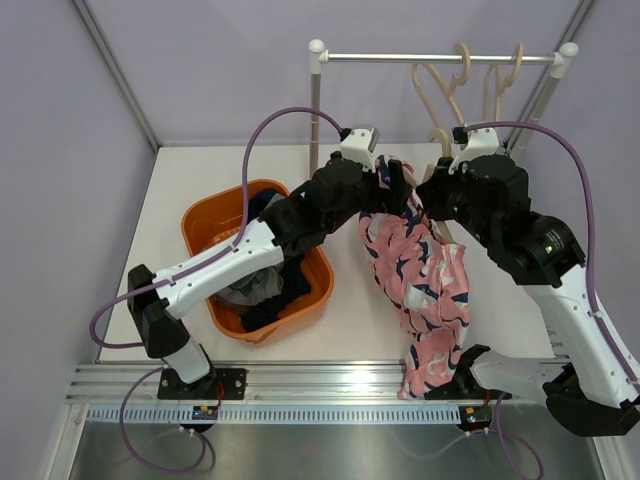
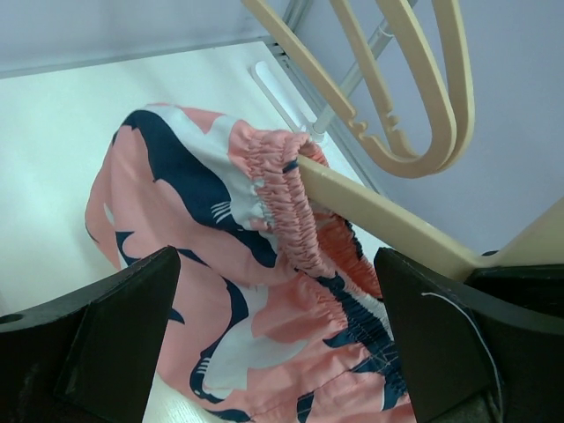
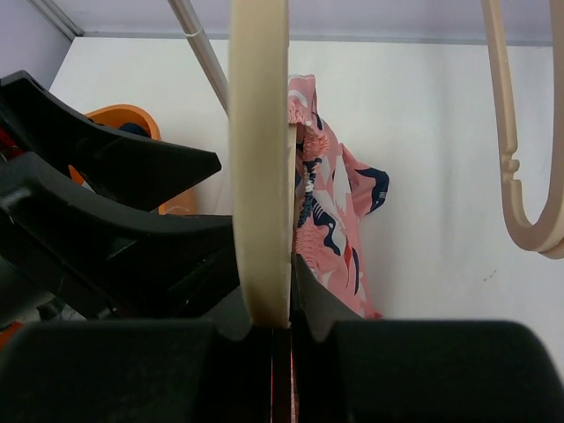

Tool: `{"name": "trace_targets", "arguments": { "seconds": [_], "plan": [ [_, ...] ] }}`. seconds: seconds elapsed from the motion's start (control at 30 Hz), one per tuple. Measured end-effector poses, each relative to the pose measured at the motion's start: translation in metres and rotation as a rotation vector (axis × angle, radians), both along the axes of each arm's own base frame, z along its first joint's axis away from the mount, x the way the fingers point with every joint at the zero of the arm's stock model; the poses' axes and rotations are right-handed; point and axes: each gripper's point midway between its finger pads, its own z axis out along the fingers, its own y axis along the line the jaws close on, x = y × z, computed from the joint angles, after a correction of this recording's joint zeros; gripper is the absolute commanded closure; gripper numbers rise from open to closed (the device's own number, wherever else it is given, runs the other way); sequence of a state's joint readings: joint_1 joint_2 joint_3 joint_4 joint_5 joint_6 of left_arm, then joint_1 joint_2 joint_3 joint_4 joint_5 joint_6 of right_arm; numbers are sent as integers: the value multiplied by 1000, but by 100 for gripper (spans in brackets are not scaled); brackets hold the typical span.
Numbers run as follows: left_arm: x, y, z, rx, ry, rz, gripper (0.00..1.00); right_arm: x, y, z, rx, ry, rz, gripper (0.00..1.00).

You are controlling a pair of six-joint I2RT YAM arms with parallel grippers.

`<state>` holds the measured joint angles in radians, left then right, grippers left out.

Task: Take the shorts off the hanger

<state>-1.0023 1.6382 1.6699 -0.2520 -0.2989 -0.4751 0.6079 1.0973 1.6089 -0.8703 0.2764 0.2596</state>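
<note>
The pink shorts (image 1: pixel 420 275) with dark-blue and white pattern hang by their waistband from a beige hanger (image 3: pixel 260 159) and trail down to the table's front rail. My right gripper (image 1: pixel 434 196) is shut on that hanger (image 2: pixel 388 216), as the right wrist view (image 3: pixel 282 295) shows. My left gripper (image 1: pixel 398 190) is open, its fingers on either side of the gathered waistband (image 2: pixel 300 220), not touching it. The navy shorts (image 1: pixel 296 278) and grey shorts (image 1: pixel 252 288) lie in the orange basket (image 1: pixel 198 228).
A clothes rack (image 1: pixel 440 58) stands at the back with empty beige hangers (image 1: pixel 470 85) on its bar; they also show in the left wrist view (image 2: pixel 423 88) and the right wrist view (image 3: pixel 520 141). The rack's post (image 1: pixel 315 110) rises beside the left arm.
</note>
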Motion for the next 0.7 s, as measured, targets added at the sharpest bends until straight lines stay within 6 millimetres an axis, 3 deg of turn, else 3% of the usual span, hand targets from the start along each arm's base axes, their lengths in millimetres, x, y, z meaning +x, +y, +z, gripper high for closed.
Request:
{"name": "trace_targets", "arguments": {
  "seconds": [0.27, 0.53, 0.67, 0.7],
  "plan": [
    [13, -2, -1, 32, -2, 54, 10, 0, -3, 0, -2, -4, -13, 100],
    [22, -7, -21, 74, 15, 81, 20, -3, -2, 0, 2, 1, -1, 100],
    [25, -6, -24, 84, 16, 97, 39, -5, -1, -3, -1, 11, 8, 100],
    [26, -5, -24, 85, 14, 104, 51, -5, -1, -3, -1, 13, 9, 100]
  ]
}}
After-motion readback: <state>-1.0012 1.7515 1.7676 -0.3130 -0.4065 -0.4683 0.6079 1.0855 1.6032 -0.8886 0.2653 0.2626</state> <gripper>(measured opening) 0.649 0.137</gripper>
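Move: The left end of the shorts' waistband, still looped over the hanger arm, lies about 3 cm ahead of the open left hand, 2 cm to its right and 2 cm below. From that hand, the right hand's grip on the hanger is some 7 cm right, 3 cm back and 3 cm higher, while the nearest empty hanger's lower end is roughly 12 cm ahead and 9 cm right. From the right hand, the waistband lies about 6 cm ahead, 5 cm left and 5 cm lower. The left hand eases about 2.5 cm forward and then sinks a similar amount onto the left end of the waistband, turning slightly counter-clockwise as its fingers come in from wide open to about two thirds, one on either side of the elastic, with the right-hand finger seeming to meet it. The right hand stays almost still and keeps its grip on the hanger, holding the shorts up for the left to take. ##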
